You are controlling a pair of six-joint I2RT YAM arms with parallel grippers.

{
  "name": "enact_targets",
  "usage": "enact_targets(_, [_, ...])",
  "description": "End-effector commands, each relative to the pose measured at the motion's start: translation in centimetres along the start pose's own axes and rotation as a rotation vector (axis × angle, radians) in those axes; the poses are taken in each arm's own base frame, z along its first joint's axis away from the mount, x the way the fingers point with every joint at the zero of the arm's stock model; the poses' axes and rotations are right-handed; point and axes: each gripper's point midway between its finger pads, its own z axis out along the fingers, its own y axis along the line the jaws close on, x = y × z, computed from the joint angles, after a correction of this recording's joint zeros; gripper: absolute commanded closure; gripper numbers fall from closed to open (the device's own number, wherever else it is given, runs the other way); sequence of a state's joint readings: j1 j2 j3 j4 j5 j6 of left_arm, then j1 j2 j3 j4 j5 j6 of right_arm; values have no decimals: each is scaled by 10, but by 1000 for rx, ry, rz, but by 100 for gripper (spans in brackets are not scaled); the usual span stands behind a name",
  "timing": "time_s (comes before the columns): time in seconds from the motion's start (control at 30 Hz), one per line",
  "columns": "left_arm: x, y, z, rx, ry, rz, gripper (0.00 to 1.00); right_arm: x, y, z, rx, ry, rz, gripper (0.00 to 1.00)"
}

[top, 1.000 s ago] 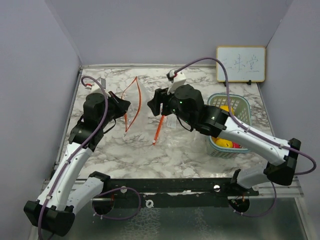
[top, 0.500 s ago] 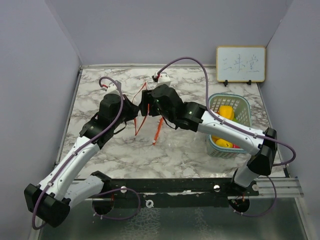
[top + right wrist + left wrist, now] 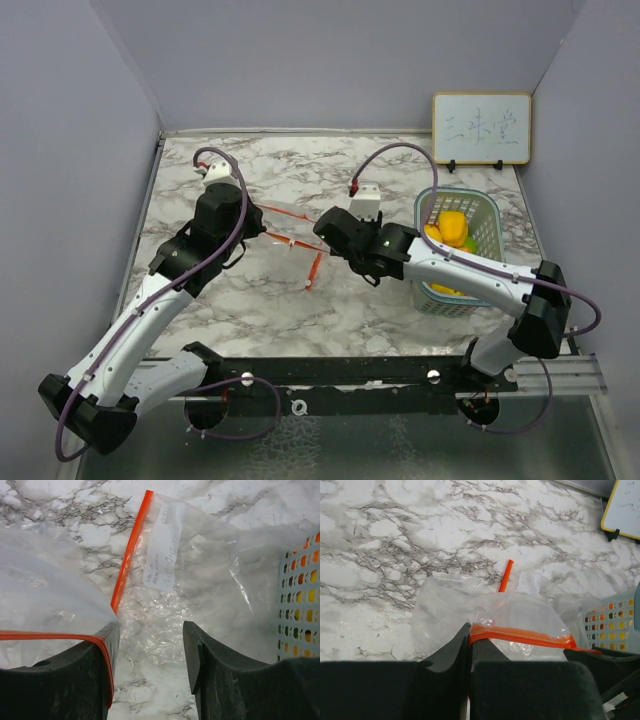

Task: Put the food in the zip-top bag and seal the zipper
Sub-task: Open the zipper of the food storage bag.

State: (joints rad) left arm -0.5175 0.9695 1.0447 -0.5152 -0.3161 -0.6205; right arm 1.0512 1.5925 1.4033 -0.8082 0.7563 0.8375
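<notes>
A clear zip-top bag (image 3: pixel 520 615) with an orange zipper (image 3: pixel 290 226) hangs stretched between my grippers above the marble table. My left gripper (image 3: pixel 257 222) is shut on the zipper's left end (image 3: pixel 469 630). My right gripper (image 3: pixel 326 232) is open, jaws wide apart (image 3: pixel 150 630). The zipper's right end lies over its left finger (image 3: pixel 102 645). The food (image 3: pixel 452 226), yellow, orange and green fruits, sits in the teal basket (image 3: pixel 490 215) right of my right gripper. None of it is in the bag.
A second clear bag (image 3: pixel 200 555) with an orange strip (image 3: pixel 315 268) and a white label (image 3: pixel 162 545) lies flat under the held one. A small whiteboard (image 3: pixel 481 128) stands at the back right. The basket wall (image 3: pixel 300 580) is close to my right finger.
The bag's mouth stood as an upright loop. Both grippers closed in on it, then my right gripper drew right and nearer, pulling the zipper out straight between them.
</notes>
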Motion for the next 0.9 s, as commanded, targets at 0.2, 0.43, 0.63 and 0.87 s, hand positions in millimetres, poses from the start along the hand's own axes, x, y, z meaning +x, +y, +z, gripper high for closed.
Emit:
enact_targets(0.2, [18, 28, -7, -87, 36, 79, 100, 34, -85, 10, 190, 19, 25, 47])
enact_targets(0.43, [62, 4, 27, 19, 107, 8, 100, 11, -33, 3, -91, -5, -40, 35])
enact_targets(0.63, [71, -14, 39, 54, 122, 13, 100, -12, -15, -22, -265, -52, -48, 12])
enact_targets(0.87, [79, -36, 48, 79, 143, 49, 100, -39, -17, -68, -369, -51, 55, 9])
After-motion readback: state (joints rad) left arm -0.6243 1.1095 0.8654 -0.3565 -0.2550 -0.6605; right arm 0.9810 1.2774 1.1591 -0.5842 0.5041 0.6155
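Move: The open mouth of the zip-top bag is drawn out between the hands, the left fingers pinching its orange zipper edge and the right hand's left finger hooked behind the rim. The middle of the mouth is about 7 cm left of the right hand, 1 cm ahead and 4 cm higher; from the left hand it is 7 cm right, 1 cm back and 3 cm lower. A second bag lies some 7 cm right of the right hand, 5 cm ahead and 10 cm below; the basket is about 25 cm right, 3 cm farther out, slightly lower. Keeping its pinch on the zipper edge, the left hand eases back slightly, then sinks about 9 cm and shifts some 5 cm right towards the right hand, its fingers tipping down about 10 degrees. The right hand, finger hooked in the rim, pulls a few centimetres right and slightly down, then spreads its fingers wide while rising about 5 cm, drawing back slightly and turning counter-clockwise, its left finger coming free of the rim. ##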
